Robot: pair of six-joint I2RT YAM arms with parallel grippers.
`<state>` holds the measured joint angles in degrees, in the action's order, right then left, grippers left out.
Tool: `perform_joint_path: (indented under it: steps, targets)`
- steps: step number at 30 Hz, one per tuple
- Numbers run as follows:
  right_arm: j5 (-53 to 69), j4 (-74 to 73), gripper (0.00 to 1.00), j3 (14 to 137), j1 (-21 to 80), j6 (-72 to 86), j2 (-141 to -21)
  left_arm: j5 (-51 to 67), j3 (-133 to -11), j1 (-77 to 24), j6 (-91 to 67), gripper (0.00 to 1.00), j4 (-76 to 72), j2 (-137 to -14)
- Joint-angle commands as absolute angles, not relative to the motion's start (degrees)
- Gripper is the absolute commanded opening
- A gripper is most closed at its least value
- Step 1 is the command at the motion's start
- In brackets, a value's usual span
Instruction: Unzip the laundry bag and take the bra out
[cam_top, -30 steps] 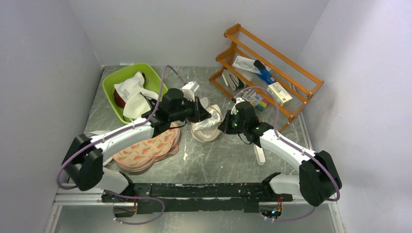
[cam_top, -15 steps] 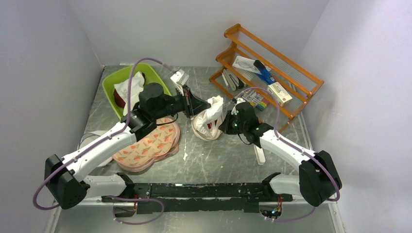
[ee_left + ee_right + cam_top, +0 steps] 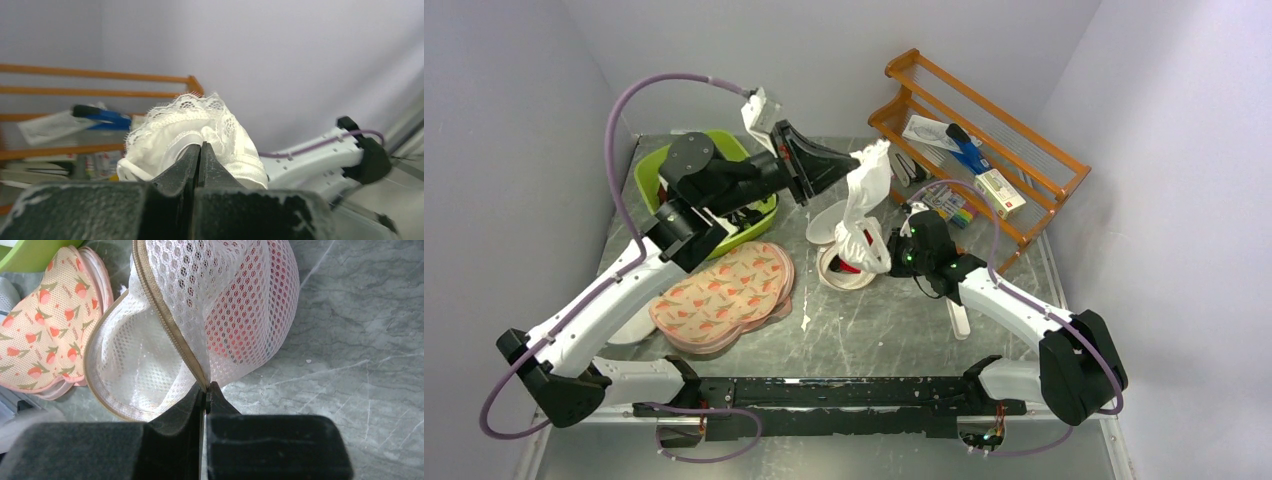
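The laundry bag (image 3: pixel 832 274) lies unzipped at mid table, its white mesh lid folded back (image 3: pixel 240 295). My right gripper (image 3: pixel 890 250) is shut on the bag's zipper rim (image 3: pixel 206 387). The red bra (image 3: pixel 235 335) shows through the mesh inside the bag; a red bit also shows in the top view (image 3: pixel 851 266). My left gripper (image 3: pixel 856 160) is raised high above the bag and shut (image 3: pixel 201 146) on a white lacy garment (image 3: pixel 225 130), which hangs stretched from the jaws down into the bag (image 3: pixel 864 200).
A green basin (image 3: pixel 652 170) with cloths stands at the back left, under the left arm. Peach fruit-printed pads (image 3: pixel 724 295) lie left of the bag. An orange rack (image 3: pixel 984 130) with small items stands at the back right. A white strip (image 3: pixel 957 318) lies by the right arm.
My left gripper has risen, drawing the white garment up out of the bag. The right gripper has stayed on the bag's rim.
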<state>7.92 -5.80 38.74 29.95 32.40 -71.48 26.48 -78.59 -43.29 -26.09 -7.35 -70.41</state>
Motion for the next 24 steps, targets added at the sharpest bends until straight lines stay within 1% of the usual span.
perform_joint_path:
  steps: [1, 5, 6, 9, 14, 19, 24]
  targets:
    - [7.4, -5.0, 0.00, 38.5, 29.7, 31.9, -70.4, 17.8, -86.0, -43.1, -19.1, 0.07, -0.7, -70.2]
    - [6.7, -6.1, 0.00, 38.9, 29.7, 31.0, -69.8, 5.8, -91.7, -42.5, -15.2, 0.07, 7.9, -71.3]
    - [6.7, -5.9, 0.00, 38.8, 29.7, 30.9, -69.5, 0.9, -92.7, -42.1, -14.8, 0.07, 10.0, -71.6]
    - [6.7, -5.5, 0.00, 38.5, 29.7, 30.9, -69.2, -7.9, -95.3, -39.2, -15.1, 0.07, 16.7, -73.0]
    - [7.7, -4.7, 0.00, 38.3, 29.7, 31.1, -69.5, -10.7, -95.7, -28.0, -16.1, 0.07, 26.3, -73.8]
    - [7.3, -5.2, 0.00, 39.0, 29.7, 30.7, -69.6, -17.4, -92.3, -20.5, -17.2, 0.07, 33.9, -73.9]
    - [6.8, -5.4, 0.00, 38.7, 29.7, 30.2, -69.1, -16.4, -89.2, -15.5, -22.1, 0.07, 38.8, -75.8]
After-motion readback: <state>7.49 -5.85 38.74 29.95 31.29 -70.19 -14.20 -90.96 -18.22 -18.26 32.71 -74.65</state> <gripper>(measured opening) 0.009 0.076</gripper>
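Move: My left hand already holds the bra high above the open laundry bag. The green bin is about 30 cm to that hand's left, 21 cm farther out and some 43 cm below. The bag lies roughly 5 cm ahead of it, almost straight below, 44 cm down; the strawberry-print pads lie 27 cm left, level fore-and-aft, 47 cm below. From my right hand the bin is about 38 cm left, 16 cm ahead and a little lower. I swing the bra with my left hand away from above the bag towards the green bin, about 24 cm left and 16 cm forward, rising some 5 cm first and then sinking past my starting height. My wrist swings round counter-clockwise until the fingers point forward and slightly down, keeping their grip on the bra. My right hand stays put, still pinching the bag's zip edge. ##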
